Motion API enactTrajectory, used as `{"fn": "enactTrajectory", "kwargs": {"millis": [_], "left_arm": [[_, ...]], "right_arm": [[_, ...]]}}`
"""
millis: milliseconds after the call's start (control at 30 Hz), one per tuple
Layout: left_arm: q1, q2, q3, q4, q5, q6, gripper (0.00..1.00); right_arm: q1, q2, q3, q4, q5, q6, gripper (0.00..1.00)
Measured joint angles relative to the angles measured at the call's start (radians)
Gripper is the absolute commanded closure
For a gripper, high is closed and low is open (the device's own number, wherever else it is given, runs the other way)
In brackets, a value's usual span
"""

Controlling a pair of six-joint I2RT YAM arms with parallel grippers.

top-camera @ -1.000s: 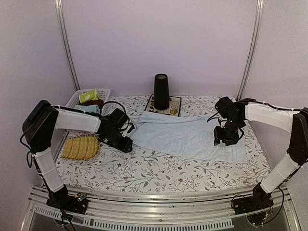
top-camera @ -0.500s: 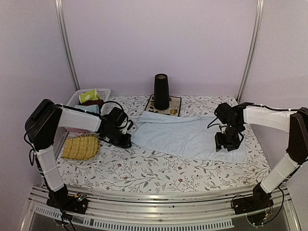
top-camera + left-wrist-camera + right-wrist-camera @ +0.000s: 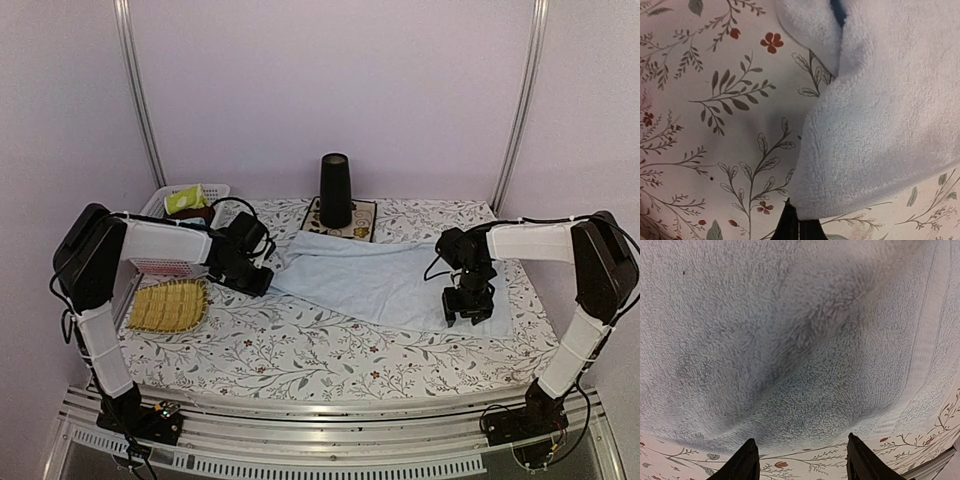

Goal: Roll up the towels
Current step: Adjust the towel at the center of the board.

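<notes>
A light blue towel point(image 3: 380, 280) lies spread flat across the flowered tablecloth. At its left corner, my left gripper point(image 3: 262, 283) is shut on the towel's edge point(image 3: 840, 190), with the black fingers point(image 3: 790, 227) pressed together under the fabric. My right gripper point(image 3: 468, 312) hangs open over the towel's right end. Its fingertips point(image 3: 747, 452) straddle the near hem point(image 3: 805, 430) without touching it. A yellow-green towel point(image 3: 185, 199) sits in the white basket at the back left.
The white basket point(image 3: 222, 190) stands at the back left, with a woven yellow tray point(image 3: 170, 305) in front of it. A tall black cup point(image 3: 335, 190) stands on a flowered mat point(image 3: 365, 225) just behind the blue towel.
My left gripper went from open to shut on the blue towel's left corner and shifted slightly back. My right gripper came down over the towel's right end, still open.
</notes>
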State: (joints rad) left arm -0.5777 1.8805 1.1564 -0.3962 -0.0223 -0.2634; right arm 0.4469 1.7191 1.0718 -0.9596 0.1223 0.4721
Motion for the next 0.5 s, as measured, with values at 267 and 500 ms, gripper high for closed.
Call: {"fn": "enactTrajectory", "kwargs": {"millis": [267, 500], "left_arm": [[-0.051, -0.077, 0.138, -0.038, -0.326, 0.212, 1.0], [-0.218, -0.156, 0.06, -0.068, -0.552, 0.362, 1.0]], "right_arm": [[0.0, 0.047, 0.002, -0.002, 0.03, -0.031, 0.4], [0.0, 0.056, 0.002, -0.007, 0.043, -0.058, 0.4]]}}
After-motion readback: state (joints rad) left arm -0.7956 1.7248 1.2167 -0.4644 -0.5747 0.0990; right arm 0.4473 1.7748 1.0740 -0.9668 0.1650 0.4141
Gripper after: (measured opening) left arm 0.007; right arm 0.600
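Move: The left hand already pinches the white towel's near-left corner; the towel's middle lies about 21 cm to its right and 2 cm ahead, roughly 2 cm lower. The folded far-left corner is some 15 cm ahead and 6 cm right, the woven tray about 17 cm left and 4 cm back. From the right hand, the towel's near edge lies about 1 cm back and 2 cm below, its near-right corner some 3 cm back and 6 cm right. Still pinching the towel's near-left corner, the left hand whips it up about 10 cm, first swinging forward some 4 cm towards the far side and then back over the same distance, while its wrist tilts some 40 degrees so the fingers swing forward and left. The right hand eases down about 1 cm and slightly right onto the towel by its near edge, fingers staying open. ##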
